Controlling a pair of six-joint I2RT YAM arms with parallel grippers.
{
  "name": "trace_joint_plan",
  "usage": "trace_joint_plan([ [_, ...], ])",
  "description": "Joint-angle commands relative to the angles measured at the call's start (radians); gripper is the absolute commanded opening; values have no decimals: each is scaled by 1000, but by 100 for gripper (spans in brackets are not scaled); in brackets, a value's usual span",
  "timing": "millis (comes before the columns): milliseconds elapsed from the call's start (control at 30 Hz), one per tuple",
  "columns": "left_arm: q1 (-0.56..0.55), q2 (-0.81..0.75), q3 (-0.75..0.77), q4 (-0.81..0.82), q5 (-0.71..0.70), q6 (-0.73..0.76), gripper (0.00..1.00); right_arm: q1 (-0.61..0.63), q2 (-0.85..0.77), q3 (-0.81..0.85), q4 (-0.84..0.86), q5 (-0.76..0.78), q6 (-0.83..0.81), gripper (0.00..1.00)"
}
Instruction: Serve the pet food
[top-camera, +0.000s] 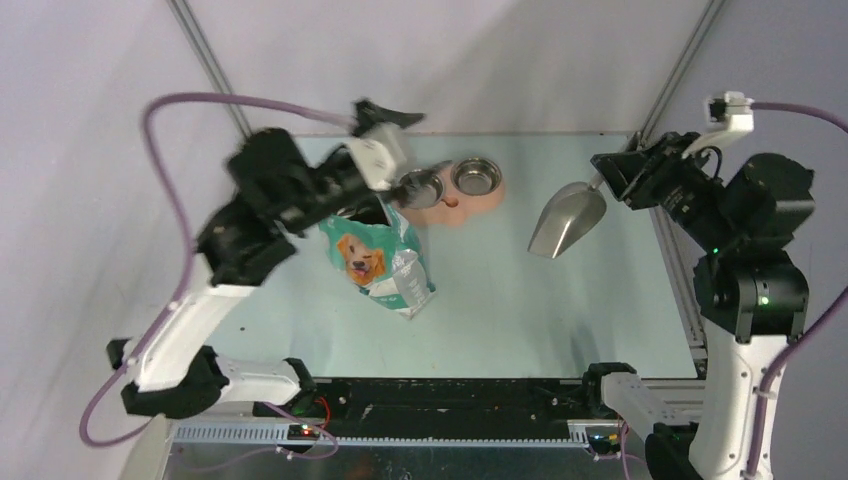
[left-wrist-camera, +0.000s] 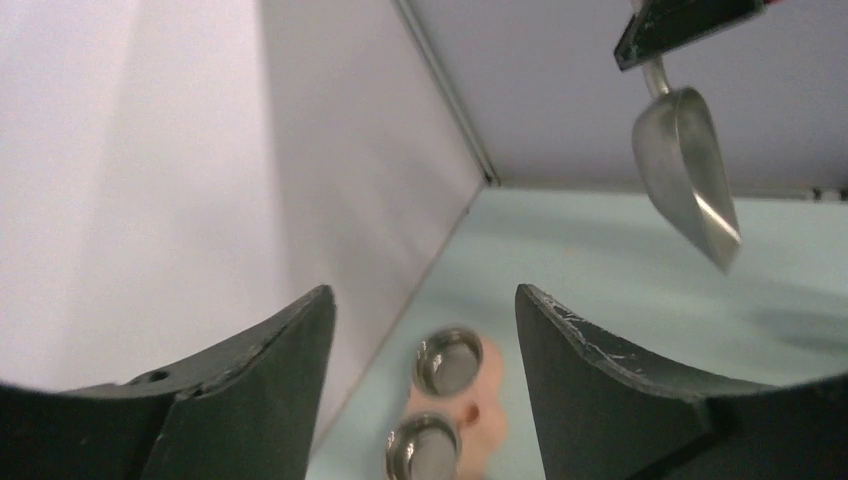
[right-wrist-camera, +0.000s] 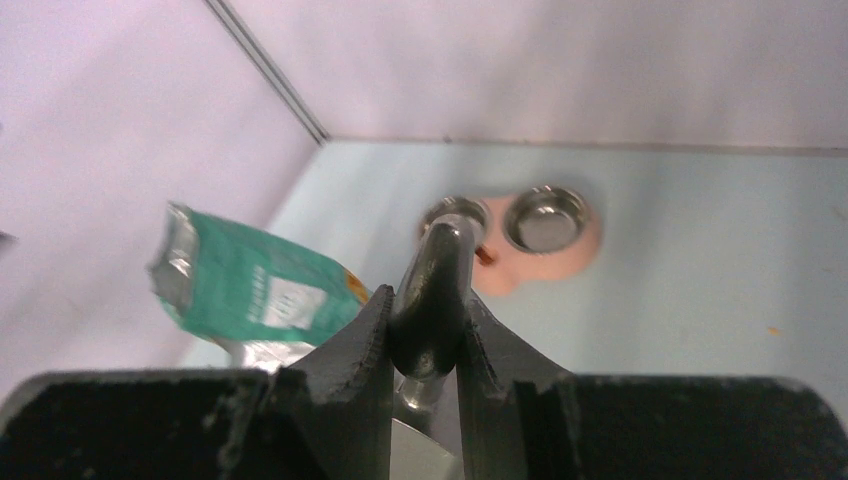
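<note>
No pet food shows in any view. The teal foil bag with the golden dog stands on the table, and its top is partly hidden by my left arm. It also shows in the right wrist view. My left gripper is open and empty, raised above the bag and the pink feeder. In its own view the jaws stand wide apart. My right gripper is shut on the handle of the grey metal scoop, held in the air at the right. The handle is clamped between the jaws.
The pink feeder holds two steel bowls that look empty. They also show in the left wrist view and the right wrist view. Walls and frame posts close in the table's back and sides.
</note>
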Motion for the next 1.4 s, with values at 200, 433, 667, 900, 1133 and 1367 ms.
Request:
trace_joint_plan([
  [200, -401, 69, -348, 732, -415, 418, 67, -68, -77, -85, 204, 15, 409, 0],
  [433, -449, 138, -348, 734, -459, 356, 69, -68, -123, -168, 305, 22, 451, 0],
  [667, -454, 262, -212, 646, -498, 364, 64, -61, -150, -241, 364, 7, 522, 0],
  [900, -455, 285, -174, 525, -450, 331, 60, -53, -155, -249, 395, 10, 528, 0],
  [1133, -447, 341, -113, 487, -546, 371, 45, -42, -154, -245, 410, -23, 540, 0],
  [1367, -418, 365, -84, 477, -564, 421, 21, -33, -138, -284, 404, -116, 565, 0],
])
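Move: The scoop's blade hangs from my right hand, its middle about 24 cm to the right of my left hand, 3 cm back and 14 cm lower. Well below my left hand are the double bowl, some 23 cm ahead and 5 cm right, and the open pet food bag, about 5 cm ahead and 9 cm left. From my right hand, the blade's middle is roughly 5 cm back, 4 cm left and 10 cm down. I swing my left hand about 18 cm right, quickly and then easing off, and sink it some 8 cm to the scoop blade. I tip its fingers up about 15 degrees and narrow them from wide to under half that gap, around the blade's near rim. My right hand keeps its grip on the handle almost in place, rising 2 cm and rolling its left side up about 25 degrees to bring the blade up towards my left hand. ##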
